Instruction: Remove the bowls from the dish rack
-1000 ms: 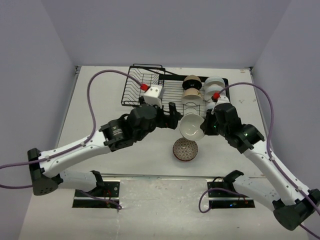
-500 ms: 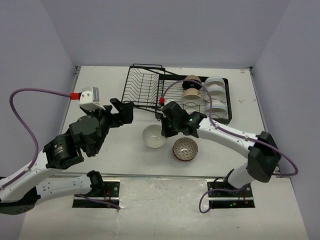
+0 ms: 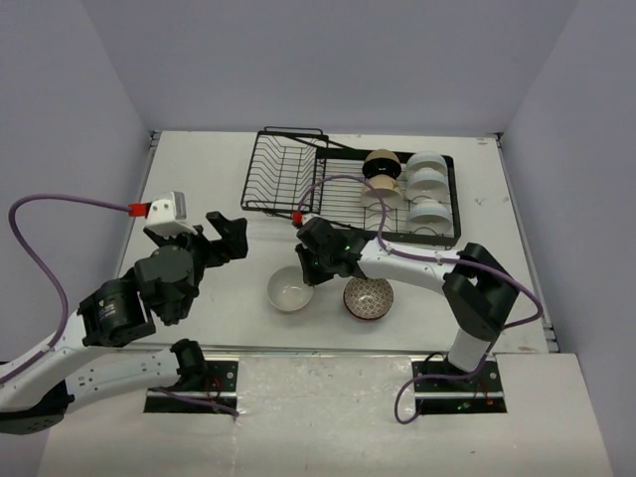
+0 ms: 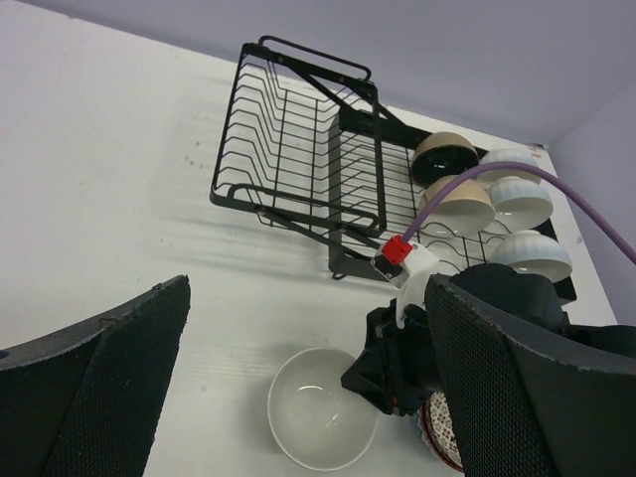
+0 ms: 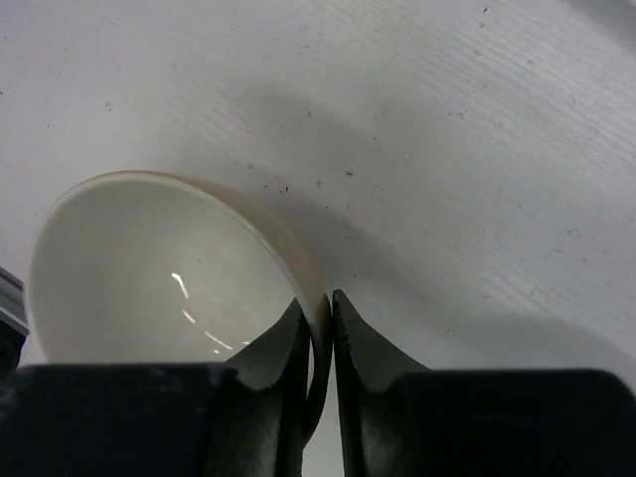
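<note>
A plain white bowl (image 3: 289, 291) sits upright on the table in front of the dish rack (image 3: 285, 177). My right gripper (image 3: 307, 272) is opening around its right rim; in the right wrist view the rim (image 5: 316, 316) stands between the two fingers (image 5: 318, 310). A net-patterned bowl (image 3: 369, 297) rests just right of it. Several more bowls stand on edge in the rack's flat section: a beige one with a black inside (image 3: 382, 164) and white ones (image 3: 427, 185). My left gripper (image 3: 228, 233) hangs open and empty to the left, above bare table (image 4: 308, 290).
The rack's raised basket (image 4: 288, 129) holds nothing and lies at the back centre. The right arm's purple cable (image 4: 517, 184) arcs over the rack. The right forearm (image 3: 417, 266) stretches low across the table behind the patterned bowl.
My right arm has carried the white bowl leftward and toward the near edge, down onto the table. The left arm has drawn back to the left, still open.
</note>
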Action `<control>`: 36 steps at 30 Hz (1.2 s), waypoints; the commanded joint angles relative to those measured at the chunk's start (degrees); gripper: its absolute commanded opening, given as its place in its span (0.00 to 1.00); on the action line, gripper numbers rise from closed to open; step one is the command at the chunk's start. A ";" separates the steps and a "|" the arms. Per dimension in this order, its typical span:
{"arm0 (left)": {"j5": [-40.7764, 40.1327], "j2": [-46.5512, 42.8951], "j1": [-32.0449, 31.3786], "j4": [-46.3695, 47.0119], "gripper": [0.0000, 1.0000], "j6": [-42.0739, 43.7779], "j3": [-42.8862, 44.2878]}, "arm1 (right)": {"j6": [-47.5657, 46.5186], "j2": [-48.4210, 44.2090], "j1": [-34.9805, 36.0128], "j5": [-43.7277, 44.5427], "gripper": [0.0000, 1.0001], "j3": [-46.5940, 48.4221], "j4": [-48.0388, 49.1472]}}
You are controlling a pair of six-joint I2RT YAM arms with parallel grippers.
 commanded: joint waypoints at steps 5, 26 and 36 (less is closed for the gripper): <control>-2.92 0.57 -0.08 -1.34 1.00 -1.66 -1.83 | 1.02 -3.30 0.48 -1.58 0.30 -1.63 5.78; 17.48 1.10 0.01 -10.91 1.00 1.95 1.26 | -42.36 -23.35 -10.40 39.20 0.99 -8.12 13.21; 20.99 0.22 -0.08 -1.08 1.00 8.71 -12.80 | -75.78 -9.49 -20.35 34.80 0.95 -9.20 37.68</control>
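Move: The beige bowl I go for next in the rack is about 25 cm ahead of my right hand, 19 cm to its right and 2 cm above it. The black-lined bowl stands 8 cm beyond the beige one, and the near light-blue bowl 12 cm right of it and 8 cm closer in. The white bowl I still pinch lies 4 cm left, 1 cm back and 4 cm below; from my left hand it is 14 cm right, 1 cm ahead and 31 cm lower. I open my right fingers off the white bowl's rim and lift about 15 cm. Then I swing some 20 cm right and 17 cm forward towards the beige bowl, sinking slightly at the end, while the wrist turns some 65 degrees to point the wide-open fingers forward. My open left hand sinks about 10 cm, also drifting right and back, towards the white bowl. ##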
